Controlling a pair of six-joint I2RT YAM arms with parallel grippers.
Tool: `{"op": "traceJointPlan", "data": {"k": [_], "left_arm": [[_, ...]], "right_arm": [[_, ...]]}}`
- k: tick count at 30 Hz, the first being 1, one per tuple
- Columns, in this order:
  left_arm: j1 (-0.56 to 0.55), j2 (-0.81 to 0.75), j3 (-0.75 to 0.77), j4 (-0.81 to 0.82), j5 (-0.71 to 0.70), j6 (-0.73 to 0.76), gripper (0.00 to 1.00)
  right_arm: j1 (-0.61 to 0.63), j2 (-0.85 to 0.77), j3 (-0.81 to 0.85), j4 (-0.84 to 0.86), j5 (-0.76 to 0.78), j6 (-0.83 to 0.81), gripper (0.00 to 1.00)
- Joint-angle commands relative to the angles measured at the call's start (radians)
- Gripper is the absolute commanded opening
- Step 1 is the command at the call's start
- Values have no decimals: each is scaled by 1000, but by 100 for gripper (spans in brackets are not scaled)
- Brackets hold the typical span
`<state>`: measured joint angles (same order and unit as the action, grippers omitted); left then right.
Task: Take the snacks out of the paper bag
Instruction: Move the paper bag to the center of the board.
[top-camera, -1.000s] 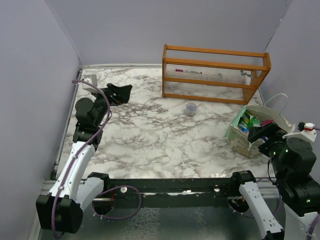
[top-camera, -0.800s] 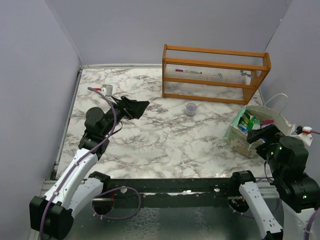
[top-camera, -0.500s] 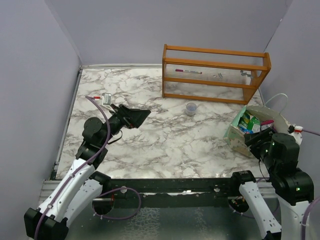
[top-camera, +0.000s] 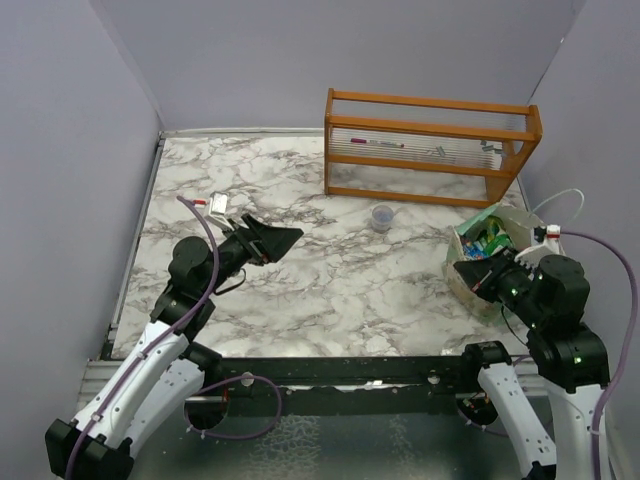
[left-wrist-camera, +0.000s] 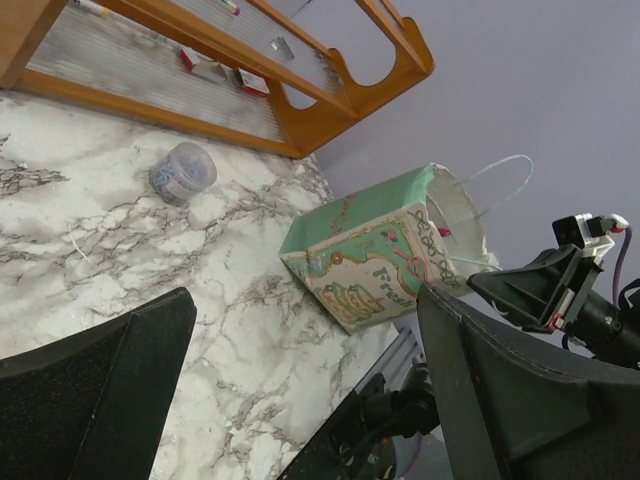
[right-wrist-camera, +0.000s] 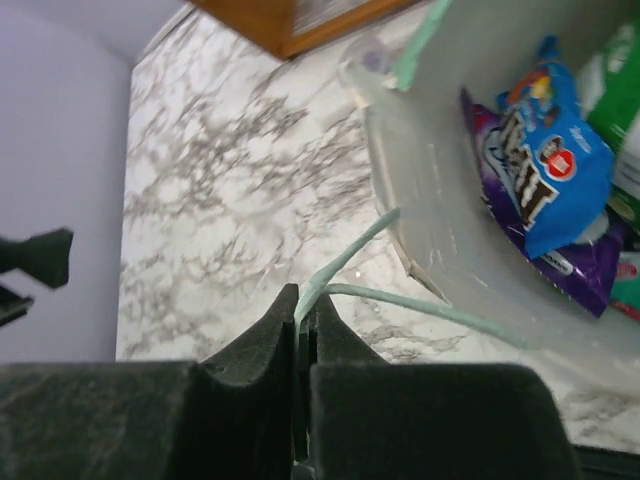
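Observation:
The pale mint-green paper bag (top-camera: 462, 262) stands at the table's right edge with its mouth open upward. Inside it lie the snacks: a blue packet (right-wrist-camera: 548, 170), a purple one (right-wrist-camera: 492, 165) under it and a green one (right-wrist-camera: 622, 100). My right gripper (top-camera: 470, 276) sits at the bag's near left side and is shut on one thin string handle (right-wrist-camera: 350, 252), which runs taut from the jaws to the bag's rim. My left gripper (top-camera: 278, 238) is open and empty above the left middle of the table and faces the bag (left-wrist-camera: 375, 255).
An orange wooden rack (top-camera: 430, 148) stands at the back right. A small clear cup (top-camera: 382, 216) sits in front of it and also shows in the left wrist view (left-wrist-camera: 183, 170). The side wall rises just right of the bag.
My left arm has swung from the far left corner toward the table's middle, its gripper pointing right. My right gripper has moved left along the bag's near side, holding the handle.

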<state>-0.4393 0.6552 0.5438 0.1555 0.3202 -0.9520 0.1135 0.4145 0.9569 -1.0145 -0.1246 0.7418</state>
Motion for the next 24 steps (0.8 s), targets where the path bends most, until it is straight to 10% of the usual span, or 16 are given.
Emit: {"op": "traceJointPlan", "data": {"k": [1, 24], "left_arm": [[-7, -20, 29, -33, -24, -24, 96], [-109, 47, 20, 110, -38, -185, 95]], "right_arm": [[-2, 17, -24, 263, -356, -99, 1], [64, 157, -122, 589, -657, 71, 3]]}}
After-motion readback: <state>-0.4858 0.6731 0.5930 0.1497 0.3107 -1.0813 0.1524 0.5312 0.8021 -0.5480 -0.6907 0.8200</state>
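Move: The right hand has a handle of the paper bag shut in its fingers; the board's center lies about 26 cm to its left, 14 cm ahead and 25 cm below. The bag's middle is roughly 6 cm ahead, 7 cm right and 13 cm below; the clear cup some 20 cm ahead and 14 cm left. From the left hand the board's center is about 7 cm ahead, 10 cm right and 28 cm below. Keeping its pinch on the handle, the right hand draws the bag about 9 cm left, rising slightly and turning counter-clockwise. ##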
